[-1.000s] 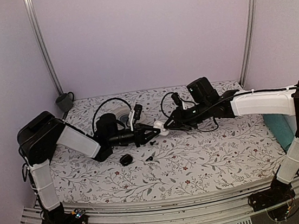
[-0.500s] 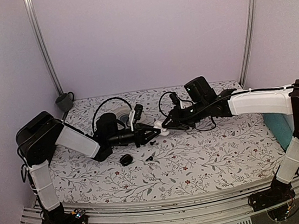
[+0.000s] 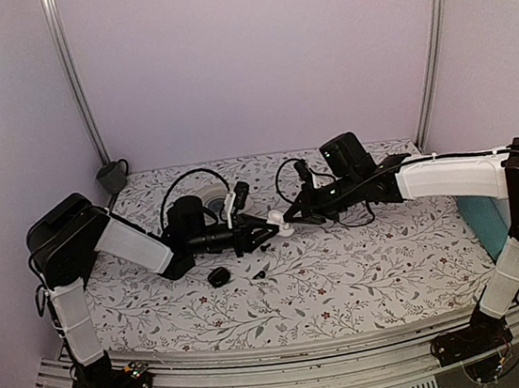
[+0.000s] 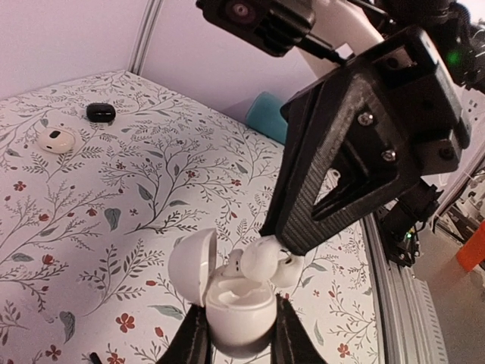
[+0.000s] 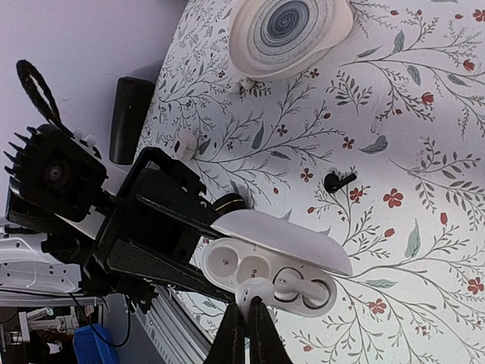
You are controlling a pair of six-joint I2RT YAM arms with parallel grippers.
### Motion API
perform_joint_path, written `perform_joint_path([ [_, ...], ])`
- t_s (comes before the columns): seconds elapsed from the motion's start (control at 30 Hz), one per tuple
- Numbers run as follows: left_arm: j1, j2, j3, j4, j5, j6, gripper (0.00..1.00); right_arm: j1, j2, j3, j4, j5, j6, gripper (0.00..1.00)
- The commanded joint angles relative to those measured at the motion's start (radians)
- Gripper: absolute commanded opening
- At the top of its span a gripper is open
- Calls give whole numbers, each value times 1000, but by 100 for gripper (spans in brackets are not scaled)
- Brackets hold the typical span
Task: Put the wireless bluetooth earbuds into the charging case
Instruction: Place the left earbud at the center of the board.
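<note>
My left gripper (image 4: 239, 337) is shut on the white charging case (image 4: 241, 307), holding it above the table with its lid (image 4: 189, 265) swung open. One of the wireless bluetooth earbuds (image 5: 299, 284) sits in a well of the case (image 5: 227, 262). A second earbud (image 5: 258, 290) is pinched in my right gripper (image 5: 248, 305), which is shut on it at the case's near rim, beside two bare wells. The left wrist view shows that earbud (image 4: 261, 258) just over the case mouth. In the top view the two grippers (image 3: 262, 229) (image 3: 292, 215) meet mid-table.
A round white disc (image 5: 288, 30) lies at the back. A black bit (image 5: 339, 180) and a black lump (image 3: 218, 277) lie on the floral cloth. A small white oval thing (image 4: 54, 139), a teal block (image 3: 485, 218) at right and a grey cup (image 3: 113, 177) at back left.
My right gripper has shifted slightly left toward the case and its jaws have closed tighter on the earbud. The left arm has held still.
</note>
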Motion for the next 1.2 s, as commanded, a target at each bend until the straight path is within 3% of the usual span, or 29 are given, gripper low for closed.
perform_joint_path([
  [0.0, -11, -43, -10, 55, 6, 50, 0, 8, -18, 9, -23, 29, -35, 3],
  [0.37, -3, -35, -65, 220, 4, 179, 0, 4, -155, -58, 95, -11, -99, 3],
  [0.43, 9, -38, -103, 318, 16, 213, 0, -3, -190, -80, 106, -18, -104, 3],
  [0.57, 28, -69, -236, 690, 70, 320, 0, -39, -295, -147, 113, -3, -105, 3],
  [0.63, 29, -112, -261, 733, 110, 408, 0, -67, -345, -184, 111, 7, -105, 3],
  [0.8, 7, -293, -256, 547, 187, 631, 0, -105, -385, -247, 111, -4, -117, 3],
  [0.97, -39, -487, -190, 97, 205, 947, 0, -105, -382, -253, 126, -20, -153, 3],
  [1.17, -48, -560, -175, 19, 209, 1005, 0, -105, -376, -243, 156, -54, -191, 3],
])
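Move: The right fingers are already shut on the white left earbud at the charging case, whose middle sits about 2 cm left, 1 cm back and 1 cm below. From there the board's centre is some 9 cm ahead, 3 cm left and 16 cm below; two black earbuds lie on the table, one 5 cm ahead and 7 cm left, the other 3 cm back and 9 cm left. From the left hand, which holds the case, that centre is 9 cm ahead, 2 cm right and 13 cm below. Up first, then off to the right, the right hand takes the pinched earbud away from the charging case, rising about 8 cm and shifting 7 cm right with its fingers staying shut. The left hand keeps its grip on the case, at first nearly still, then swings back and up some 20 cm and a little left, rolling about 75 degrees so its front side turns upward. ##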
